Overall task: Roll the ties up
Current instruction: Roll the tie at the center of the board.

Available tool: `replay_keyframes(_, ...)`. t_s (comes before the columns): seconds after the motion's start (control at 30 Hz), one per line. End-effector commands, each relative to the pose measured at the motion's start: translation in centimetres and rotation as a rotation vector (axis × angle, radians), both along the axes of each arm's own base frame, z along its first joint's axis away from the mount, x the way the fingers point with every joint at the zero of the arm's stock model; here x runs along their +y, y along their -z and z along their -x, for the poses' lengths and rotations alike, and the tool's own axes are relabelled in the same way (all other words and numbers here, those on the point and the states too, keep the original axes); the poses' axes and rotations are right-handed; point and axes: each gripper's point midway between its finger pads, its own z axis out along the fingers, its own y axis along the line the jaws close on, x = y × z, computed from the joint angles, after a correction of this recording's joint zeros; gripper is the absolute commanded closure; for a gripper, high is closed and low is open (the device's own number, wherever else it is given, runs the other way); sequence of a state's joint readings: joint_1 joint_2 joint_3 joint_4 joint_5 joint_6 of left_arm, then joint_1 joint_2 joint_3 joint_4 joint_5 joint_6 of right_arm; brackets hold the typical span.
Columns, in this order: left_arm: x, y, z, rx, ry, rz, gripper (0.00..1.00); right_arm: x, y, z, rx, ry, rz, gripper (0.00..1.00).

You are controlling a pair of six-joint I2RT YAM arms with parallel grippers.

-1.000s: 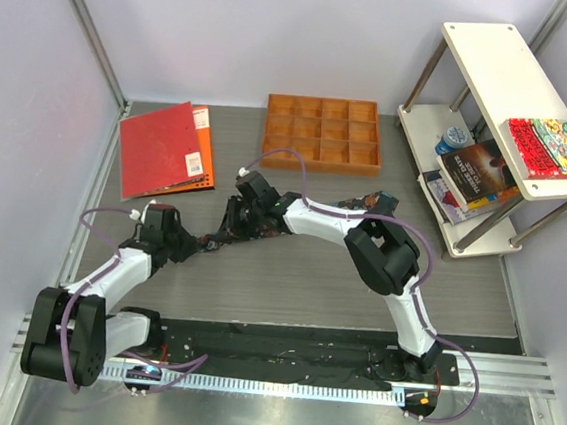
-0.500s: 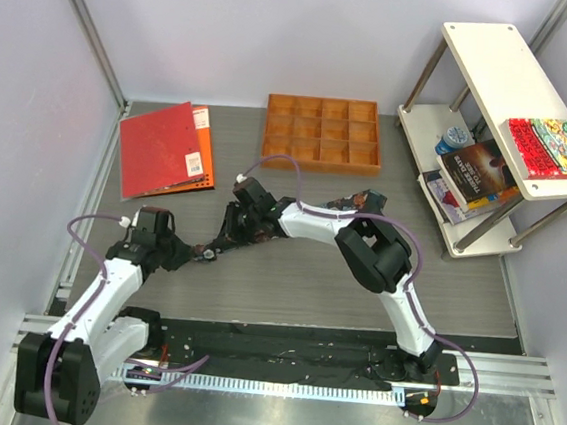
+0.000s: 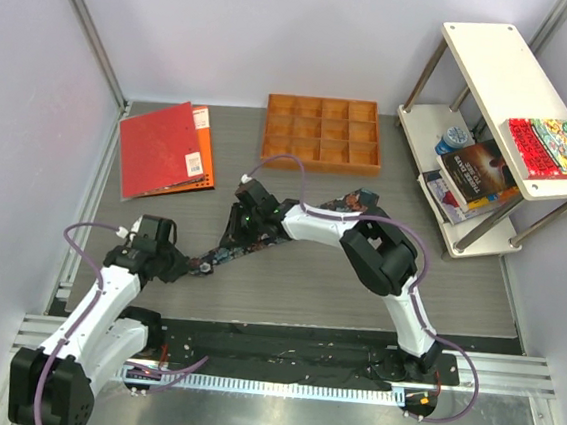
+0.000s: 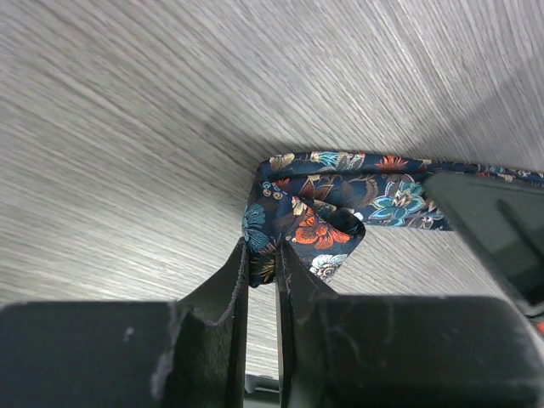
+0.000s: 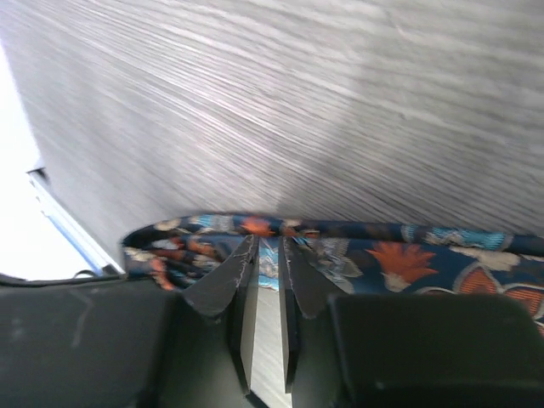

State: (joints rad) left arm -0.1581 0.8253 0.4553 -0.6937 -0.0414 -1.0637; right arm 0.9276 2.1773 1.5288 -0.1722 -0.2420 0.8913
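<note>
The tie [image 3: 221, 253], dark navy with orange, teal and white flowers, lies stretched across the middle of the table between my two grippers. Its far end [image 3: 360, 198] shows beyond the right arm. My left gripper [image 3: 194, 263] is shut on the tie's folded near end. In the left wrist view the fingertips [image 4: 263, 255] pinch that fold of the tie [image 4: 340, 200]. My right gripper [image 3: 233, 236] is part open at the tie a little further along. Seen from the right wrist, its jaws [image 5: 269, 246] sit at the edge of the tie [image 5: 408, 255].
A wooden compartment tray [image 3: 322, 133] stands at the back centre. A red and orange folder [image 3: 164, 149] lies at the back left. A white shelf unit [image 3: 491, 142] with books stands on the right. A black rail [image 3: 290, 349] runs along the near edge.
My left gripper has drawn back toward the near left with the tie's end, pulling the tie out straighter. The right gripper has shifted slightly nearer along with it.
</note>
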Motion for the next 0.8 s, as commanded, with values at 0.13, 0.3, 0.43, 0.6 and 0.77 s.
replay_keyframes(0.13,1.2,-1.8,-0.7,-0.025,-0.033,-0.067,0.9,-1.0,2.5,3.0,-0.002,-0.003,0.055,0.81)
replay_keyframes(0.3,2.7,-2.9,-1.0,-0.031,-0.05,-0.151,0.91,-3.0,3.2,4.1,0.006,0.063,0.096,0.81)
replay_keyframes(0.43,2.7,-3.2,-1.1,-0.029,-0.044,-0.157,0.91,-4.2,2.9,4.6,0.02,0.126,0.102,0.82)
replay_keyframes(0.6,2.6,-3.0,-1.1,-0.019,-0.026,-0.166,0.92,-3.1,0.6,4.0,-0.015,0.108,0.061,0.82)
replay_keyframes(0.77,2.7,-2.9,-1.1,-0.01,-0.025,-0.185,0.92,-0.6,-4.9,3.3,-0.085,0.073,-0.036,0.81)
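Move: The tie strip that the right fingertips reach lies some 2 cm behind them and 2 cm below; the rolled end, held by the left fingers, is about 9 cm left and 7 cm back of the right hand. The tie's loose end lies roughly 30 cm to the right hand's right and 13 cm farther out, the red folder 17 cm left and 20 cm ahead. From the left hand, that strip lies about 5 cm ahead, 9 cm right and 3 cm lower. The right hand, fingers still nearly shut, dips about 1.5 cm onto the tie strip and draws it back towards the base by some 4.5 cm, easing 2 cm to its right as well, then stops there and comes up slightly, its tips still at the strip. Meanwhile the left fingers keep their pinch on the rolled end as that hand rises about 2 cm and shifts nearly as far to the left, rolling slightly so its left side comes up. ##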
